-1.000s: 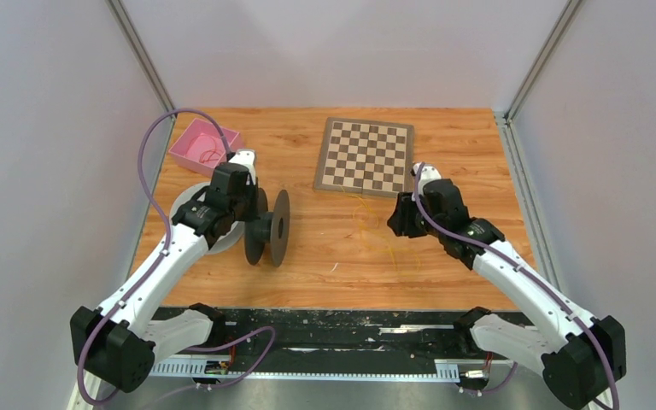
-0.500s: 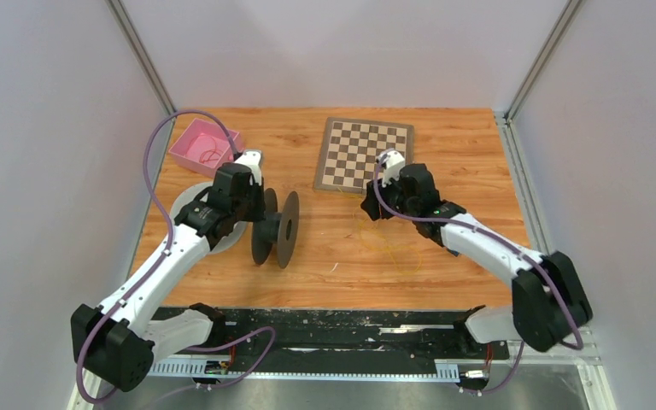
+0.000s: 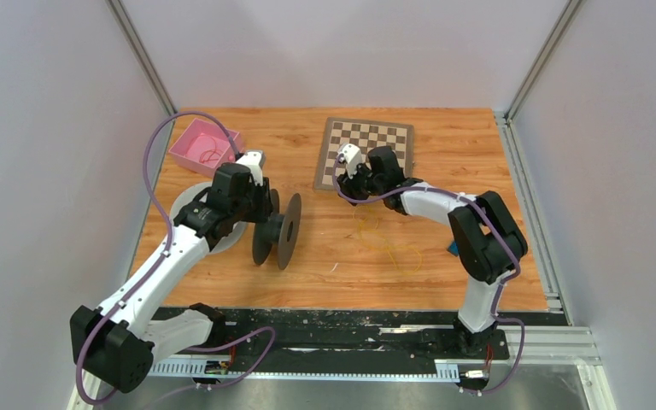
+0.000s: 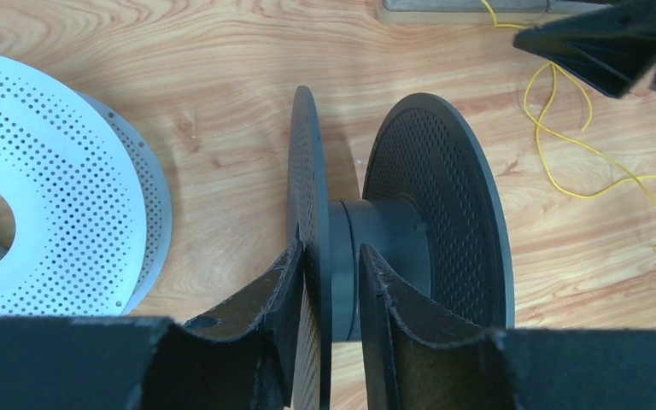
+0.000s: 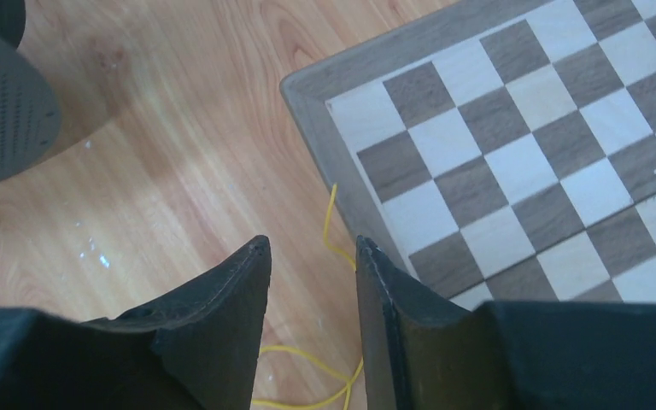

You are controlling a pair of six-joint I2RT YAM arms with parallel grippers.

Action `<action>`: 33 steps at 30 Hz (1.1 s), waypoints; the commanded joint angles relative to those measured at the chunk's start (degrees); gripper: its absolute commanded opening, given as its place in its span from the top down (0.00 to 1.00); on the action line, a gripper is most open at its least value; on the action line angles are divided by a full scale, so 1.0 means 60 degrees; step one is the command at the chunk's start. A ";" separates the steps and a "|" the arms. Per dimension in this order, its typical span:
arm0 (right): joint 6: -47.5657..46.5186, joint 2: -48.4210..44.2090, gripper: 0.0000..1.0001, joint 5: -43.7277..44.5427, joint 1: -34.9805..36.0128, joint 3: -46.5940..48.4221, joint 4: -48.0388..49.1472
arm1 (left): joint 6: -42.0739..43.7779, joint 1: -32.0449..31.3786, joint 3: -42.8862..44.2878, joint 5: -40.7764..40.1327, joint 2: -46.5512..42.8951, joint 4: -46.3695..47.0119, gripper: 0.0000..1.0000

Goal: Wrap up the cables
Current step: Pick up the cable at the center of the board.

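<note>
The pale yellow cable (image 3: pixel 384 243) lies in loose loops on the wood, in front of the checkerboard. My right gripper (image 3: pixel 347 186) hovers over its far end by the board's near left corner. In the right wrist view the gripper (image 5: pixel 312 242) is open, and the yellow cable (image 5: pixel 331 218) runs on the table between the fingers, untouched. The orange-red cable (image 3: pixel 212 154) sits in the pink tray (image 3: pixel 190 141). My left gripper (image 4: pixel 330 249) is open astride the left flange of the upright black spool (image 4: pixel 444 196), with a gap at its right finger.
A pale grey perforated spool (image 3: pixel 184 205) lies flat under the left arm, also seen in the left wrist view (image 4: pixel 60 171). The checkerboard (image 3: pixel 367 154) lies at the back centre. A small blue object (image 3: pixel 451 248) sits beside the right arm.
My right gripper has swung left and away, to the board's near left corner. My left jaws have opened off the black spool's flange, and the spool has shifted slightly right.
</note>
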 commanded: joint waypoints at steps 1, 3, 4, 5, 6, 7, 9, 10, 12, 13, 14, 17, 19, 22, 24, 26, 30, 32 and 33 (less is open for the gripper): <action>-0.0333 0.0683 0.60 -0.0494 -0.0031 0.0850 0.0437 | -0.0169 -0.0023 0.0002 0.0290 -0.0244 0.0236 0.62; -0.0311 0.0886 0.61 -0.0507 -0.0017 0.0968 0.0432 | -0.0202 -0.0026 0.0038 0.0321 -0.0259 0.0198 0.61; -0.0308 0.0979 0.61 -0.0497 -0.0020 0.1026 0.0431 | -0.0246 -0.0029 0.0041 0.0357 -0.0281 0.0193 0.61; -0.0297 0.1067 0.62 -0.0525 -0.0020 0.1087 0.0393 | -0.0312 -0.0030 0.0062 0.0366 -0.0292 0.0182 0.60; -0.0301 0.1132 0.63 -0.0562 -0.0020 0.1129 0.0368 | -0.0345 -0.0031 0.0076 0.0470 -0.0325 0.0164 0.60; -0.0287 0.1204 0.64 -0.0561 -0.0016 0.1169 0.0352 | -0.0413 -0.0031 0.0086 0.0607 -0.0343 0.0160 0.60; -0.0261 0.1283 0.66 -0.0410 -0.0016 0.1219 0.0347 | -0.0514 -0.0027 0.0089 0.0734 -0.0412 0.0176 0.59; -0.0249 0.1323 0.67 -0.0335 -0.0016 0.1241 0.0340 | -0.0541 -0.0030 0.0089 0.0764 -0.0447 0.0195 0.59; -0.0222 0.1404 0.71 -0.0233 -0.0016 0.1302 0.0343 | -0.0616 -0.0031 0.0085 0.0851 -0.0482 0.0220 0.59; -0.0209 0.1456 0.73 -0.0174 -0.0008 0.1339 0.0342 | -0.0664 -0.0024 0.0095 0.0907 -0.0495 0.0191 0.59; -0.0180 0.1493 0.77 -0.0117 -0.0013 0.1375 0.0343 | -0.0690 -0.0018 0.0100 0.0939 -0.0515 0.0174 0.59; -0.0080 0.1476 0.94 0.0024 -0.0016 0.1366 0.0357 | -0.0780 -0.0030 0.0123 0.1011 -0.0578 -0.0047 0.59; -0.0034 0.1369 1.00 0.0020 -0.0010 0.1321 0.0393 | -0.0750 -0.0020 0.0128 0.0949 -0.0628 -0.0229 0.59; -0.0011 0.1193 1.00 0.0083 -0.0023 0.1235 0.0442 | -0.0576 -0.0025 0.0141 0.0811 -0.0688 -0.0520 0.58; 0.0004 0.1072 1.00 0.0211 -0.0024 0.1179 0.0446 | -0.0417 -0.0021 0.0214 0.0633 -0.0737 -0.0830 0.58; -0.0017 0.0944 1.00 0.0225 -0.0023 0.1090 0.0457 | -0.0295 -0.0028 0.0242 0.0487 -0.0820 -0.1058 0.58; -0.0129 0.0745 1.00 0.0155 -0.0028 0.0890 0.0533 | -0.0188 -0.0025 0.0249 0.0577 -0.1020 -0.1198 0.58; -0.0177 0.0598 1.00 0.0114 -0.0030 0.0794 0.0533 | -0.0235 -0.0027 0.0232 0.0780 -0.1070 -0.1177 0.61; -0.0178 0.0489 1.00 0.0119 -0.0041 0.0719 0.0534 | -0.0270 -0.0029 0.0226 0.0868 -0.1080 -0.1147 0.64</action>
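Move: Just below the right hand lies the yellow cable's end, about 2 cm farther forward, 1 cm to the left and 4 cm down. The chessboard's middle is some 12 cm ahead of this hand and 4 cm to its right; the black spool's hub is roughly 10 cm back and 16 cm left. The left hand's fingers straddle that spool's flange, its hub about level, 3 cm right and 6 cm down; from there the cable end is about 12 cm ahead, 19 cm right and 13 cm down. Reaching down about 3 cm and forward some 2 cm at the chessboard's near edge, the open right fingers come round the cable, then shut fully and pinch it just short of its tip, rising barely half a centimetre at the end. The left hand, still open astride the spool's flange, drifts slightly right and up, returns left and draws back about 3 cm. ##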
